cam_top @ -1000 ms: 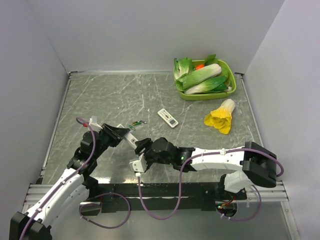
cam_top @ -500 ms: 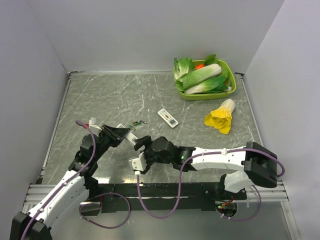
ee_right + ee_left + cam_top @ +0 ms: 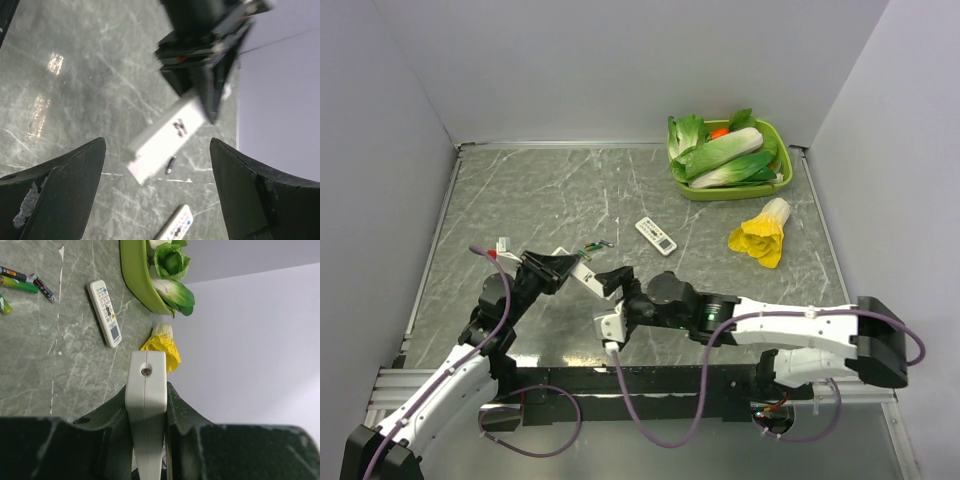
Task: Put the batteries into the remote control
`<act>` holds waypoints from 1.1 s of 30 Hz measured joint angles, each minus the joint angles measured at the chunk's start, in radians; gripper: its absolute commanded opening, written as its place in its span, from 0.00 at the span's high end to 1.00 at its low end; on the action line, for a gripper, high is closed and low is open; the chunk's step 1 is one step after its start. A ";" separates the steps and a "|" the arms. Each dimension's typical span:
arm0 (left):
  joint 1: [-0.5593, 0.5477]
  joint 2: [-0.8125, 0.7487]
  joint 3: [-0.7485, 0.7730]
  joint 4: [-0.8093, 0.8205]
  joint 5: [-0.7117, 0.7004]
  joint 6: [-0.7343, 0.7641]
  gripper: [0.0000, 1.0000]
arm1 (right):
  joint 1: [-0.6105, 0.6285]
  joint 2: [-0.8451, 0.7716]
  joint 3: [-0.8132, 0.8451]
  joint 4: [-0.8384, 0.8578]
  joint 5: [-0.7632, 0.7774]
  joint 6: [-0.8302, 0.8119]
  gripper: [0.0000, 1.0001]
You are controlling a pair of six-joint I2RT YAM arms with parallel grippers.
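My left gripper point(image 3: 552, 268) is shut on the slim white remote control point(image 3: 583, 277), which it holds above the table with its free end pointing right. In the left wrist view the remote control point(image 3: 145, 371) stands edge-on between the jaws of the left gripper point(image 3: 145, 392). My right gripper point(image 3: 613, 283) is open just right of the remote's free end. The right wrist view shows the remote control point(image 3: 167, 136) between and beyond the spread fingers point(image 3: 65, 185), untouched. The green batteries point(image 3: 592, 247) lie on the table behind the remote, and the batteries point(image 3: 19, 286) also show in the left wrist view.
A wider white remote with coloured buttons point(image 3: 656, 235) lies mid-table. A green basket point(image 3: 778, 178) of leafy vegetables stands at the back right, with a yellow-leafed vegetable point(image 3: 761, 233) in front of it. Small dark pieces point(image 3: 44, 289) lie by the batteries. Grey walls enclose the table.
My right gripper's jaws have spread wider and the right arm has drawn back to the right. The left gripper has kept its hold on the remote, shifting only slightly.
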 measured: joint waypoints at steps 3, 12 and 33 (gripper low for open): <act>0.000 -0.011 -0.011 0.001 -0.003 -0.010 0.99 | 0.013 -0.084 -0.033 0.019 0.005 0.000 0.10; 0.000 -0.084 -0.018 -0.024 -0.013 -0.104 0.99 | 0.038 -0.095 -0.174 0.108 0.133 -0.051 0.28; 0.000 -0.145 0.001 -0.183 -0.048 -0.215 0.99 | 0.060 -0.019 -0.237 0.388 0.247 -0.150 0.58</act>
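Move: The remote in the left hand has its free battery-cover end about 1 cm to the right of the right hand's point, roughly level with it fore and aft and 2 cm lower. The loose batteries lie about 17 cm ahead of that hand and 7 cm left, the second remote about 20 cm ahead and 11 cm right, both some 16 cm below. From the left hand, the cover end is about 7 cm to the right, 6 cm back and 3 cm below. The right hand, fingers wide open, first lifts about 2 cm while backing off to its right, then swings down nearly 6 cm and edges forward, and comes up again about 3 cm to bring its fingers, one above and one below, around the remote's cover end; on the way it rolls some 15 degrees, front side rising, turns a little clockwise and closes the gap to about half, with the lower fingertip seeming to meet the cover end. The left hand keeps its grip on the other end of the remote, drawing it slightly back and left and rolling it about 10 degrees, its right side rising. ##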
